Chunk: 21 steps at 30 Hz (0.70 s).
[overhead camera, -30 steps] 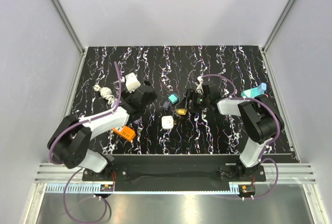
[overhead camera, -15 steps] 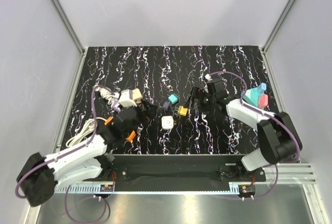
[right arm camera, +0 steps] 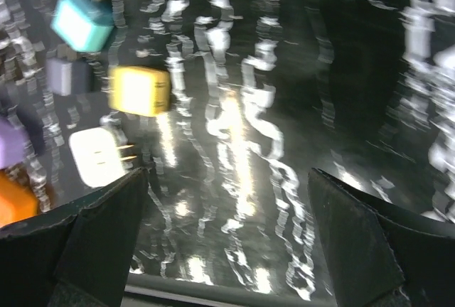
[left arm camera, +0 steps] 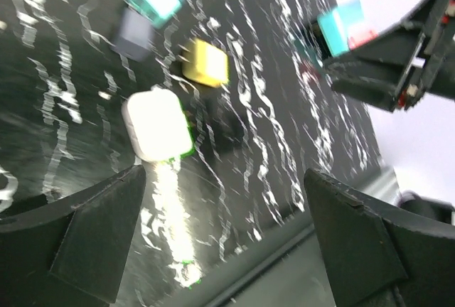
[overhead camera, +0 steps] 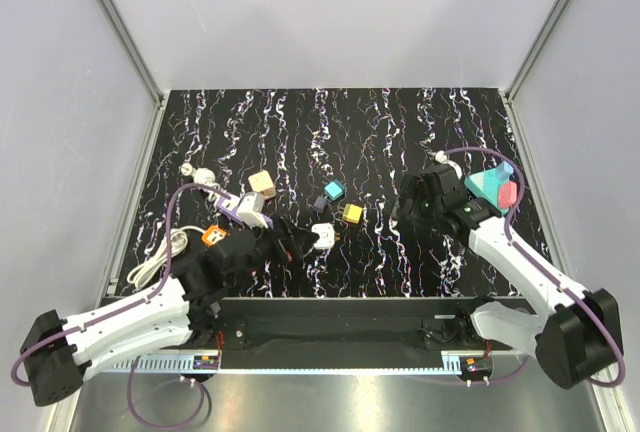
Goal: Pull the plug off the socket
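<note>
A white plug [overhead camera: 322, 236] lies loose on the black marbled table [overhead camera: 400, 132], its bare prongs showing in the right wrist view [right arm camera: 99, 156]. It is also in the left wrist view [left arm camera: 156, 124]. A tan cube [overhead camera: 262, 183] and a white-and-purple block [overhead camera: 250, 207] lie apart at the left. I cannot tell which is the socket. My left gripper [overhead camera: 300, 244] [left arm camera: 234, 243] is open just left of the white plug, holding nothing. My right gripper [overhead camera: 408, 210] [right arm camera: 234, 243] is open to the right of the plugs, over bare table.
A yellow plug [overhead camera: 352, 213], a teal plug [overhead camera: 333, 190] and a grey one [overhead camera: 320, 205] lie beside the white plug. An orange piece [overhead camera: 214, 235] and a coiled white cable [overhead camera: 150, 267] sit at the left. Teal and red parts [overhead camera: 495, 187] lie at the right.
The right gripper opened and drew back to the right, away from the plugs. The left arm pulled back toward the near edge, leaving the tan cube and the white-and-purple block on the table.
</note>
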Each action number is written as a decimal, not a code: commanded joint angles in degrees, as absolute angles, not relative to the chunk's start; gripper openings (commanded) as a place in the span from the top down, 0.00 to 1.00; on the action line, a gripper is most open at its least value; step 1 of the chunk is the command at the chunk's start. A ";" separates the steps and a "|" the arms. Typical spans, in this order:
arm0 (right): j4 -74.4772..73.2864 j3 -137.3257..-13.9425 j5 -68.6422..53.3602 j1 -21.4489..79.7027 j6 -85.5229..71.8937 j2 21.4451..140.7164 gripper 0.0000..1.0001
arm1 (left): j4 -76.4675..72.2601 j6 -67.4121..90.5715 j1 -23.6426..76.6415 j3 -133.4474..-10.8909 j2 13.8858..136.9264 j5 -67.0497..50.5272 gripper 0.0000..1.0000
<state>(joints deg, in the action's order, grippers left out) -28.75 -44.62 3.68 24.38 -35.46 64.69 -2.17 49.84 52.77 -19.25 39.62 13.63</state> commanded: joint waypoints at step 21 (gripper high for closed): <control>-32.62 -45.87 13.79 -6.05 -40.52 61.69 0.00 | -15.36 40.25 52.32 -40.08 65.03 -7.34 0.01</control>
<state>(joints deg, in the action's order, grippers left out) -38.41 -44.69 12.56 -3.99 -39.77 59.53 -8.21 42.35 55.57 -39.20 62.59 3.11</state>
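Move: The teal socket block carrying the blue and red plugs lies about 12 cm ahead of the right hand and 21 cm to its right, some 9 cm lower; the blue plug stands 3 cm farther right and 2 farther out on it, the red one 4 farther right and 2 nearer. From the left hand the block is roughly 19 cm ahead and 47 to the right; the white plug is 6 ahead, 5 right, and the yellow plug 12 ahead, 11 right, both 12 below. The teal block with its two plugs draws the right hand, which sweeps about 16 cm to the right, nearly level, turning clockwise some 35 degrees until its wide-open fingers point at the block. Meanwhile the left hand, also open, eases back a little while moving right, then climbs and comes forward again as it carries on right past the white plug, ending about 9 cm farther right and 6 cm higher. ##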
